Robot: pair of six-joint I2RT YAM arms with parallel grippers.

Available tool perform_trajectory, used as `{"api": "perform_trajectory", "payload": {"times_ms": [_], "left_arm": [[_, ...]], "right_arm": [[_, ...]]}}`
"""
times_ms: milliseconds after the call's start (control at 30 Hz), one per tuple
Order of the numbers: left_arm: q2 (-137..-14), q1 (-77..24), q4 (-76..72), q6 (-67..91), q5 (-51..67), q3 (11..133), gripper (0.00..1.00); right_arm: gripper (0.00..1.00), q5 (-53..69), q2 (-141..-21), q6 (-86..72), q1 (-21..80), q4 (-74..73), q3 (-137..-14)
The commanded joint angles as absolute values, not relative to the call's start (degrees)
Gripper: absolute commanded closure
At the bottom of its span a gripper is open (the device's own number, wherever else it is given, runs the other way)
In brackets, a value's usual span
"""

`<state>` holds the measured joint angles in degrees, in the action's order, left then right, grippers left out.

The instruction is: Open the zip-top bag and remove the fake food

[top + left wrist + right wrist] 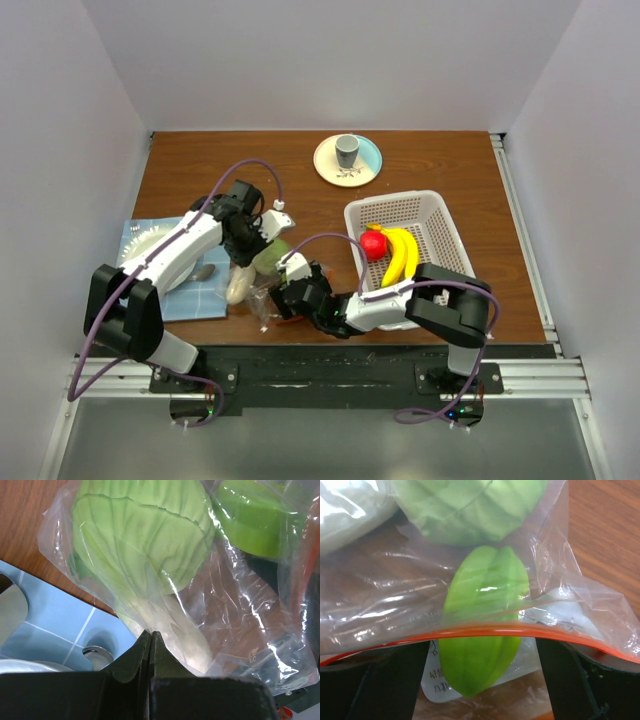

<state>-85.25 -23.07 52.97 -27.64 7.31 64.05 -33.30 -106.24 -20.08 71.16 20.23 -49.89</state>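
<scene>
The clear zip-top bag lies between the two arms, near the table's front edge. My left gripper is shut on a fold of its plastic, and a large pale green piece of fake food shows through the bag above the jaws. My right gripper stands open at the bag's mouth. Its fingers flank a bright green piece without touching it. The orange-red zip strip arcs across that piece. A cream piece also lies in the bag. A yellow banana bunch and a red fruit rest in the basket.
The white basket stands to the right of the bag. A plate with a grey cup sits at the back. A blue tiled mat with a metal spoon lies on the left. White walls close in the table.
</scene>
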Motion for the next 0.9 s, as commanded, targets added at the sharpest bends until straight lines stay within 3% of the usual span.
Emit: {"api": "perform_trajectory", "payload": {"times_ms": [0,167,200,533,700,800,867], "left_arm": [[-83.5,-23.6,52.9,-27.5,7.4,64.2,1.0],[-83.8,-23.6,52.3,-27.3,6.9,64.0,1.0],[-83.8,-23.6,52.2,-27.4,6.7,64.0,1.0],[-84.8,-23.5,51.2,-27.8,4.3,64.5,1.0],[-85.3,-23.6,50.7,-27.2,4.0,66.5,1.0],[-85.6,-23.6,51.0,-26.7,4.2,68.3,1.0],[-85.8,-23.6,51.7,-26.5,4.7,69.9,1.0]], "right_arm": [[0.21,-31.7,-103.3,-20.0,71.2,24.4,-49.6],[0.56,-29.6,-95.4,-18.6,71.2,24.4,-46.7],[0.59,-29.3,-94.0,-18.5,71.2,22.3,-46.1],[0.75,-31.9,-67.6,-26.0,71.4,-8.5,-42.3],[0.82,-40.2,-57.3,-31.9,71.5,-25.9,-42.1],[1.0,-52.7,-54.9,-41.9,71.4,-38.5,-43.3],[1.0,-59.6,-54.1,-53.6,70.7,-48.7,-44.2]]}}
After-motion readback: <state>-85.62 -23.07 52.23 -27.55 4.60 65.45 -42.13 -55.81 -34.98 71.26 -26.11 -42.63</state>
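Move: The green star fruit lies about 1 cm ahead of the right hand point, between that hand's open fingers inside the bag's mouth. The cabbage sits some 5 cm farther out and 5 cm left of the right hand; the white vegetable is level and about 11 cm left. The bin's middle is roughly 25 cm right and 5 cm ahead. From the left hand the star fruit is about 11 cm right, 3 cm back and 6 cm below. The star fruit is pinched between the right fingers, which close on it as the hand starts to rise, then lifted out of the bag's mouth some 14 cm. It is next carried quickly right, about 16 cm in all, drawing slightly back, to the bin's left rim; the wrist turns clockwise late. The left hand stays shut on the bag. ##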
